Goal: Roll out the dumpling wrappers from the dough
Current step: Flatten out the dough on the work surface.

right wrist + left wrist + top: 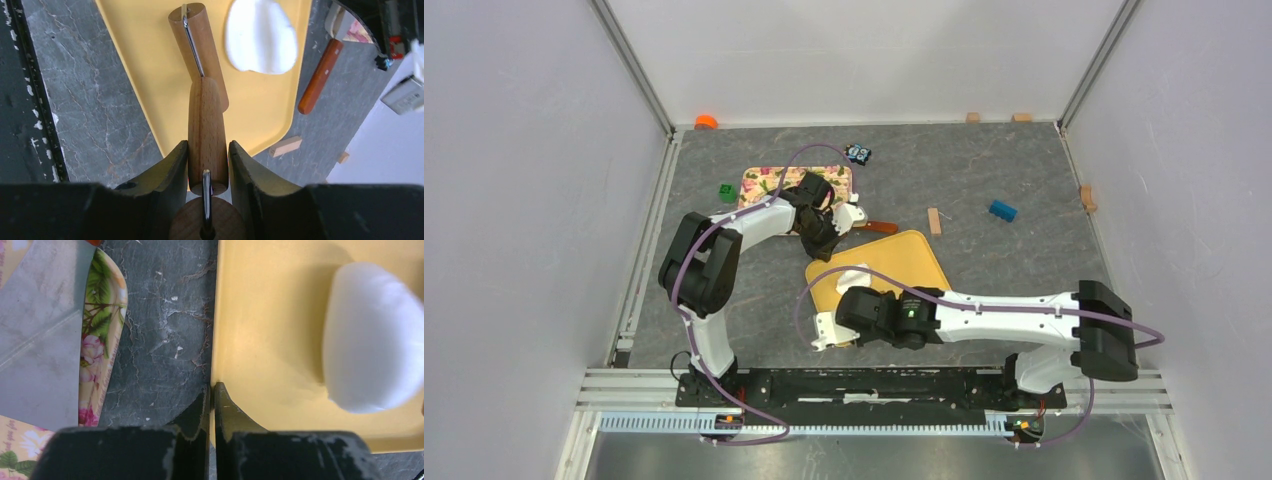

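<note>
A flattened, roundish white dumpling wrapper [260, 35] [372, 337] [854, 272] lies near the far end of the yellow board [145, 75] [904, 255]. No separate lump of dough is in view. My right gripper [207, 145] [826, 332] is shut on the wooden handle of a small rolling pin [206, 130], held over the board's near end. The pin's front roller [197, 50] rests on the board, left of the wrapper and apart from it. My left gripper [213, 386] [822, 245] is shut on the board's left edge.
A floral board [769, 182] [102, 340] lies behind the left gripper. A brown-handled knife [320, 75] and a wooden block [285, 146] lie just off the yellow board. A green cube [727, 191], a blue block [1002, 210] and an orange piece [706, 122] sit farther back.
</note>
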Tool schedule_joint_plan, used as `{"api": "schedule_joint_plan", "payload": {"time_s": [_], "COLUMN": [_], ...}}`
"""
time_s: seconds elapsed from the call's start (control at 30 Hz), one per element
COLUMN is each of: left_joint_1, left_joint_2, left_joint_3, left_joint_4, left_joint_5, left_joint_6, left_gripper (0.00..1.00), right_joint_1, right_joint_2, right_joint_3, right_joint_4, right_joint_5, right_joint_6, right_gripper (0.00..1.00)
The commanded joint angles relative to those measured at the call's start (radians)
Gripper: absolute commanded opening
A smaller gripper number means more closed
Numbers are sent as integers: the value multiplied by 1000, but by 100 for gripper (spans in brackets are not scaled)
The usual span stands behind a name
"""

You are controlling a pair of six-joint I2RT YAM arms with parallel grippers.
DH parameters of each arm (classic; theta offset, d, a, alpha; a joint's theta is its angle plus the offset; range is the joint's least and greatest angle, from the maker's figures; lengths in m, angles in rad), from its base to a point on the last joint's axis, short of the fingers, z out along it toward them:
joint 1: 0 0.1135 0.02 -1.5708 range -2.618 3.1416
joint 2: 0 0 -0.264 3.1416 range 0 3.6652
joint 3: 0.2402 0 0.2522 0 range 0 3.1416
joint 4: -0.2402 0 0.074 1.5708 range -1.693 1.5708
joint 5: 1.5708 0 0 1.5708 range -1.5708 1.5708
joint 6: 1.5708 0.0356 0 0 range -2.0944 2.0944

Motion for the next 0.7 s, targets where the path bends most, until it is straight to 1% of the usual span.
{"api": "schedule_joint_plan", "payload": {"time_s": [0.0, 0.1, 0.17, 0.27, 0.3, 0.37, 0.43, 0.53, 0.67], "left_joint_1": [-1, -2, -2, -1, -1, -2, -1, -2, 10], "left_joint_2": [79, 70, 62, 56, 55, 51, 47, 46, 55], "left_joint_3": [-35, -40, -42, -42, -42, -42, -45, -46, -38], "left_joint_4": [7, 7, 7, 2, -2, -7, -6, -7, -32], "left_joint_5": [-26, -21, -9, 0, 0, 9, 25, 53, 84], "left_joint_6": [-17, -17, -20, -30, -34, -47, -60, -92, -135], "left_gripper": [2, 2, 2, 2, 2, 2, 2, 2, 2], "right_joint_1": [-33, -90, -120, -142, -146, -156, -171, -180, -180], "right_joint_2": [-83, -103, -97, -53, -40, -34, -34, -31, -68], "right_joint_3": [58, 79, 135, 294, 332, 379, 397, 407, 318], "right_joint_4": [-12, 1, 11, -20, -29, -19, 0, 12, 101], "right_joint_5": [92, 153, 141, 129, 117, 82, 56, 73, 39], "right_joint_6": [43, 85, 137, 303, 377, 476, 549, 618, 710], "right_gripper": [0, 0, 0, 0, 0, 0, 0, 0, 0]}}
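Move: The dough lies in the tray about 9 cm ahead of my right hand, 4 cm to its left and 9 cm below; the tray's middle is about 10 cm ahead of this hand. The cleaver's handle stands some 24 cm straight ahead, the wooden block about 25 cm ahead and 11 cm to the right, both some 10 cm lower. From my left hand, already on the tray's far rim, the dough is roughly 6 cm back and 6 cm right, about level. With my right hand I lift the roller well clear, rising about 14 cm while carrying it some 6 cm forward over the dough, first edging right, then swinging left. As it climbs, the wrist rolls its left side up and turns clockwise, each about 35 degrees; the fingers keep the handle. My left hand stays pinched on the tray's far rim, turning only slightly. ##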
